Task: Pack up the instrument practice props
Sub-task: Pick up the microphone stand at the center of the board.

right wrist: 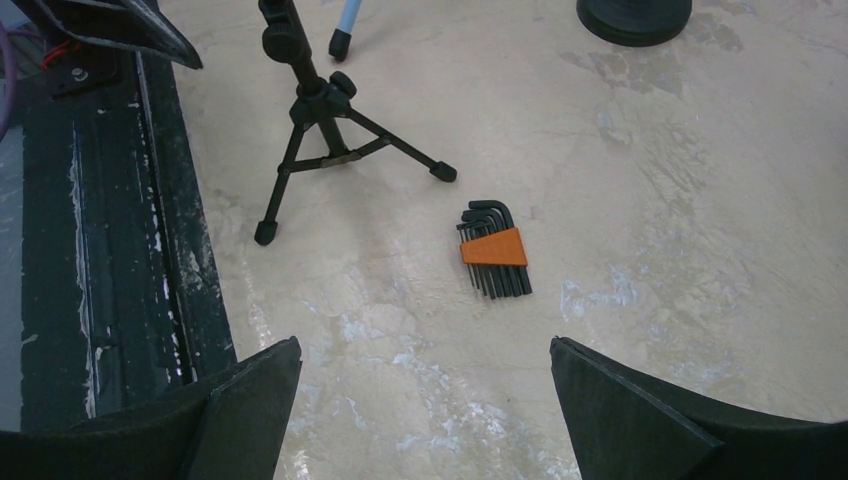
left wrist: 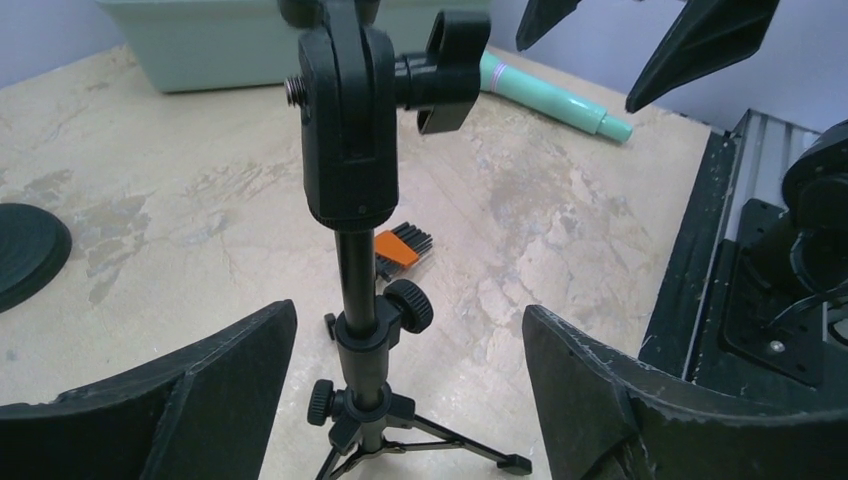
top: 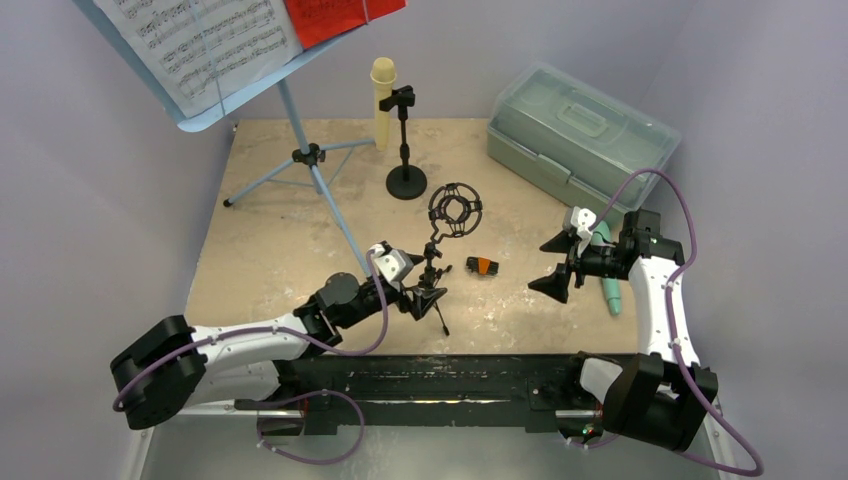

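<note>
The pale-blue sheet-music rack (top: 195,110) stands on tripod legs at the back left, holding white pages (top: 200,40) and a red page (top: 335,15). A cream microphone (top: 382,100) stands behind a black round-base holder (top: 405,180). A second black holder (top: 452,210) with a ring mount stands on a small tripod (left wrist: 355,270). My left gripper (top: 425,288) (left wrist: 408,310) is open, its fingers straddling that holder's post with a gap on both sides. The teal microphone (top: 607,285) (left wrist: 555,100) lies under my right arm. My right gripper (top: 545,265) (right wrist: 425,340) is open above bare table.
A translucent grey-green case (top: 575,135) with a handle sits shut at the back right. An orange-and-black hex key set (top: 482,265) (right wrist: 493,250) lies between the two grippers. The black base rail (top: 440,385) runs along the near edge.
</note>
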Tool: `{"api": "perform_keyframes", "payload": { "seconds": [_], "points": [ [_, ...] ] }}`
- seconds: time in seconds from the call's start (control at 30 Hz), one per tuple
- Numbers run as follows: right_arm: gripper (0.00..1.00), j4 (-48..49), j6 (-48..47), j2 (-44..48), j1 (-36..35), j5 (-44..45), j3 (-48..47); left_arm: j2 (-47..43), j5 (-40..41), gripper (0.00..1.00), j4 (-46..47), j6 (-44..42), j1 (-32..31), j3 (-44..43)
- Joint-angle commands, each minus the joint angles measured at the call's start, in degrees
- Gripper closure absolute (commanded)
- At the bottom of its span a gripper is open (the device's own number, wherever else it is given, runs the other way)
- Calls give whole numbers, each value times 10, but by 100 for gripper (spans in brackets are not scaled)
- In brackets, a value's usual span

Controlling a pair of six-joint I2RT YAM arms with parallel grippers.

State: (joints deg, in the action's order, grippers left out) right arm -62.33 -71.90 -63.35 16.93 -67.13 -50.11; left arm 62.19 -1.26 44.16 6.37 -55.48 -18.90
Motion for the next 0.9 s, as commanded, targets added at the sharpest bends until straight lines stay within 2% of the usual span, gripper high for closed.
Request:
{"api": "perform_keyframes", "payload": {
  "seconds": [0.0,0.2,0.37,0.53,0.83,0.87],
  "points": [
    [1,-13,-19,6,-1,-22,-1,27,19,21,54,-9,2,-31],
    [1,-18,-25,5,-1,-22,-2,14,72,33,52,-22,2,-41],
    [1,-23,-30,4,-1,-23,-3,19,78,45,53,-31,2,-53],
    [1,-25,-32,3,-1,-22,-3,38,70,62,50,-39,2,-69],
    [1,-33,-35,-1,-1,-25,-5,44,62,99,45,-51,2,-78],
    [1,-36,-37,-3,-1,-26,-7,43,61,100,44,-49,2,-79]
  ]
}}
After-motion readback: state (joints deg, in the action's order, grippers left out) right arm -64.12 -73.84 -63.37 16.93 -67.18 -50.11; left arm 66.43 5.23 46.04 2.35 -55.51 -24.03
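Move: The microphone stand's shaft already stands between the open left fingers, about 3 cm ahead of the hand point, level with it sideways, its clamp-and-shaft middle some 2 cm higher. On the table about 15 cm below that hand, the orange hex-key set lies some 12 cm right and 9 cm ahead, and the foot of the light-blue stand leg roughly 13 cm left and 7 cm ahead. From the right hand, the microphone stand is about 23 cm left, 1 cm ahead and 2 cm up. Bring the left gripper forward about 3 cm to centre it on the microphone stand's shaft, dipping a centimetre first and then rising to finish some 2.5 cm higher, just beneath the clamp. Turn the hand slightly counter-clockwise on the way, and shut the fingers steadily until they pinch the shaft from both sides. ##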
